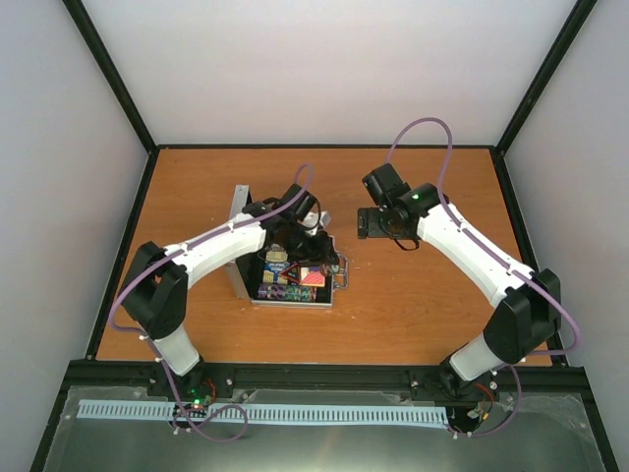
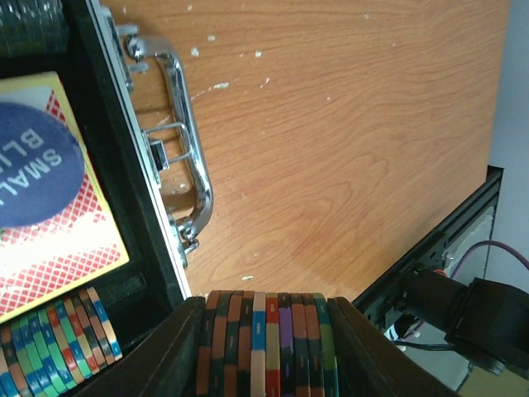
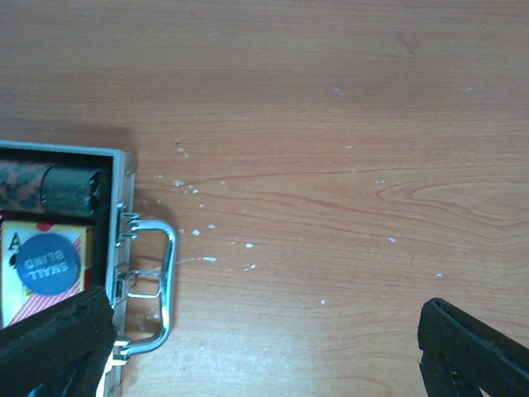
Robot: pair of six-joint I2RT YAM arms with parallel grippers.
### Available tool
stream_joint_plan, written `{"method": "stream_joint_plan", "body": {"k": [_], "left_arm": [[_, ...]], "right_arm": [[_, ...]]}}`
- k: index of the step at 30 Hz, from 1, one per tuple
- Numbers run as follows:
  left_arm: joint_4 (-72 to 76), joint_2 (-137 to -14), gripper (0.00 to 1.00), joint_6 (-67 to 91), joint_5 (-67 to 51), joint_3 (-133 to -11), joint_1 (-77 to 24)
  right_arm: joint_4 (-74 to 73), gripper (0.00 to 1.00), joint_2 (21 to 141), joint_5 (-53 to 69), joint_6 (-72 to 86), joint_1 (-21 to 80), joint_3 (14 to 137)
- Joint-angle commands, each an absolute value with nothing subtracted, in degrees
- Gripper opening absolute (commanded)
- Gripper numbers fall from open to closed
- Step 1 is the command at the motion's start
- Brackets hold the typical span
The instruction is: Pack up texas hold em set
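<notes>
The silver case (image 1: 294, 303) of the texas hold em set lies open left of the table's centre, its lid (image 1: 238, 211) standing up on the left side. My left gripper (image 1: 287, 246) hovers over it, shut on a stack of multicoloured poker chips (image 2: 269, 351) held edge-on between its fingers (image 2: 165, 356). In the left wrist view a row of chips (image 2: 58, 339) sits in the black lining, beside a red card deck (image 2: 78, 240) with a blue "small blind" button (image 2: 33, 169) on top. My right gripper (image 1: 376, 222) hangs open to the right of the case, holding nothing.
The case's metal handle (image 3: 161, 281) sticks out toward the right gripper (image 3: 264, 356) over bare wood. Dark chips (image 3: 70, 188) fill the case's far slot. A black frame rail (image 1: 324, 372) runs along the near table edge, and white walls enclose the table.
</notes>
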State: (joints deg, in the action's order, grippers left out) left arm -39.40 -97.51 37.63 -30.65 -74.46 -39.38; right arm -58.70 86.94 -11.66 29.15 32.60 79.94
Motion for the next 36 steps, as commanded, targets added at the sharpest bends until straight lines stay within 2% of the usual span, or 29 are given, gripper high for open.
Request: {"method": "stream_joint_plan", "body": {"k": [1, 11, 17, 36], "left_arm": [[-37.8, -94.3, 0.01, 41.8, -26.4, -73.0, -41.5], [-41.8, -97.0, 0.01, 42.4, -23.2, -73.9, -45.5], [-41.4, -97.8, 0.01, 43.1, -20.5, -72.6, -45.7], [-42.2, -100.2, 0.01, 45.7, -13.0, -68.7, -48.4]], "right_arm": [[-59.9, 0.99, 88.8, -15.9, 32.1, 31.1, 82.0], [-55.0, 0.99, 91.1, -7.6, 29.9, 28.9, 80.1], [-51.4, 0.97, 89.3, -4.0, 30.8, 28.8, 74.8], [-49.9, 0.97, 90.9, -1.9, 29.0, 28.8, 72.8]]}}
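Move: The left hand, holding the short chip roll, has the empty right end of the case's near chip row as its place, some 5 cm back, level sideways and about 10 cm below. The long chip roll filling that row is centred about 8 cm to the left of that gap; the card box under the SMALL BLIND disc lies 1 cm back and 2 cm left of the hand, and the case handle 1 cm back and 5 cm right. From the right hand that gap is about 14 cm back, 13 cm left and 15 cm below. The left hand keeps its pinch on the short chip roll and lowers it about 6 cm, first also drawing back some 3 cm past the card box, then sinking nearly straight towards the gap between the long roll's end and the case's right wall, while its fingers swing some 15 degrees from slanting rightward to steeper down. The right hand, empty and wide open to the right of the handle, swings a little forward and right and returns, sinking about 5 cm and then holding there, touching nothing. ##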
